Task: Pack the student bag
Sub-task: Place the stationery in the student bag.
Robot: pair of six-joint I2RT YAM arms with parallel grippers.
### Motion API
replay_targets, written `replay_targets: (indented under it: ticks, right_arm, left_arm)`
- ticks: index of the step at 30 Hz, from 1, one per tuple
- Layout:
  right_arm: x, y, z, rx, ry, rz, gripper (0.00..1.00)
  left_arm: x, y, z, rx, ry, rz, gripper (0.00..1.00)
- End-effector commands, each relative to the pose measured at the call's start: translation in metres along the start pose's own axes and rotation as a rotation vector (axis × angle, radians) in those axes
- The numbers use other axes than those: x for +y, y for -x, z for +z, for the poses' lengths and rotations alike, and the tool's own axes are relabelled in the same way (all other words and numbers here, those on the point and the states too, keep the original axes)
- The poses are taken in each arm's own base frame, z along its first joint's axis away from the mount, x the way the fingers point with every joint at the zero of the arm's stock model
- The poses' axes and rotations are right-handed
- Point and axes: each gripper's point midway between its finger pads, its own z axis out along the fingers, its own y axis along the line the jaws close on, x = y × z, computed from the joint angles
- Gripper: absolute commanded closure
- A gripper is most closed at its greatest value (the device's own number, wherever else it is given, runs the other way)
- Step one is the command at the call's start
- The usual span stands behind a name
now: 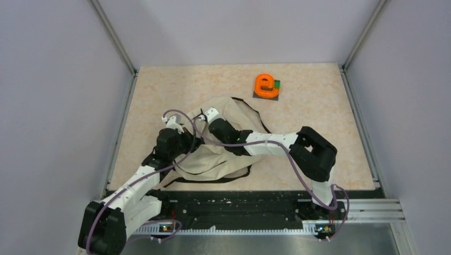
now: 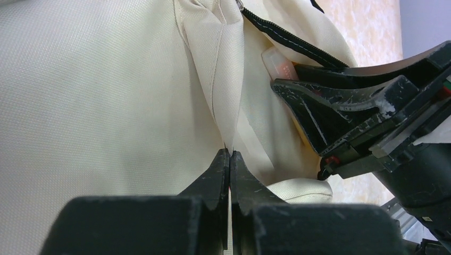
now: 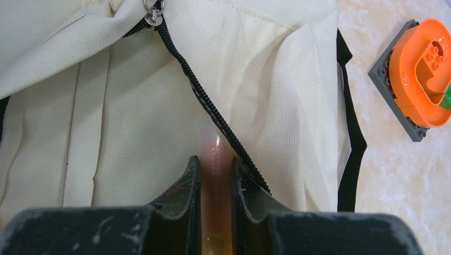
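Note:
The beige student bag (image 1: 213, 159) lies crumpled mid-table, its black zipper (image 3: 213, 114) part open. My left gripper (image 1: 183, 130) is shut on a fold of the bag's fabric (image 2: 218, 79); the pinch shows in the left wrist view (image 2: 230, 153). My right gripper (image 1: 213, 119) is shut on a thin translucent orange ruler-like strip (image 3: 216, 146) with small printed marks. The strip's tip sits at the zipper edge. The right gripper shows in its own view (image 3: 214, 159). In the left wrist view the strip (image 2: 276, 61) pokes from the right fingers (image 2: 330, 106) beside the zipper.
An orange toy block (image 1: 266, 84) on a small grey baseplate (image 3: 384, 64) stands at the back right, apart from the bag. A black strap (image 3: 353, 143) runs along the bag's right edge. Grey walls close in the table on three sides.

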Motion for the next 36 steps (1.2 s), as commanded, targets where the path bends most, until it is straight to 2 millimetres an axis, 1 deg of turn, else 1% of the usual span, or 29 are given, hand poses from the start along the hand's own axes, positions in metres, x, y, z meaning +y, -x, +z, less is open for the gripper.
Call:
replay_targets:
  ticks: [1, 5, 7, 10, 12, 17, 23, 26, 28, 30, 32, 34, 36]
  right_arm:
    - [-0.036, -0.011, 0.007, 0.097, -0.123, -0.001, 0.88]
    - [-0.020, -0.001, 0.004, 0.071, -0.043, 0.015, 0.55]
    - [-0.014, 0.006, 0.000, 0.053, -0.010, 0.023, 0.47]
    - [-0.005, 0.015, -0.008, 0.027, 0.047, 0.039, 0.41]
    - [0.002, 0.023, -0.014, 0.004, 0.095, 0.057, 0.39]
    - [0.019, 0.051, -0.041, -0.082, 0.251, 0.151, 0.35]
    - [0.041, 0.087, -0.086, -0.213, 0.494, 0.270, 0.35]
    - [0.050, 0.097, -0.110, -0.268, 0.612, 0.280, 0.34]
    - [0.055, 0.099, -0.123, -0.287, 0.678, 0.275, 0.34]
    - [0.055, 0.098, -0.128, -0.297, 0.686, 0.286, 0.33]
    - [0.054, 0.097, -0.125, -0.310, 0.677, 0.284, 0.31]
    - [0.064, 0.096, -0.123, -0.316, 0.717, 0.245, 0.31]
    - [0.077, 0.098, -0.123, -0.325, 0.783, 0.210, 0.31]
  left_arm:
    - [-0.010, 0.017, -0.002, -0.056, -0.025, 0.009, 1.00]
    - [-0.010, 0.016, -0.002, -0.053, -0.026, 0.009, 1.00]
    - [-0.010, 0.016, -0.002, -0.051, -0.030, 0.010, 1.00]
    - [-0.010, 0.015, -0.001, -0.047, -0.033, 0.006, 1.00]
    - [-0.010, 0.014, -0.001, -0.044, -0.035, 0.004, 1.00]
    - [-0.011, 0.014, -0.001, -0.044, -0.039, 0.001, 1.00]
    - [-0.012, 0.014, 0.000, -0.040, -0.042, -0.001, 1.00]
    - [-0.013, 0.015, 0.001, -0.039, -0.044, -0.002, 1.00]
    - [-0.013, 0.015, 0.002, -0.039, -0.048, -0.003, 1.00]
    - [-0.014, 0.014, 0.002, -0.034, -0.053, -0.004, 1.00]
    - [-0.016, 0.013, 0.003, -0.029, -0.065, -0.003, 1.00]
    - [-0.018, 0.011, 0.003, -0.019, -0.080, 0.000, 1.00]
    - [-0.020, 0.009, 0.003, -0.010, -0.092, 0.002, 1.00]
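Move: The right hand is already inside the bag, holding the pink-and-yellow marker between its fingertips. From it, the zip pull is about 7 cm ahead and 3 cm left, roughly level. The flap edge pinched by the left fingers is some 5 cm back, 5 cm left and 2 cm higher. From the left hand, the marker lies about 5 cm ahead, 5 cm right and 3 cm below. Right fingers open off the marker and leave the bag, about 9 cm back, 6 up; left keeps pinching. ##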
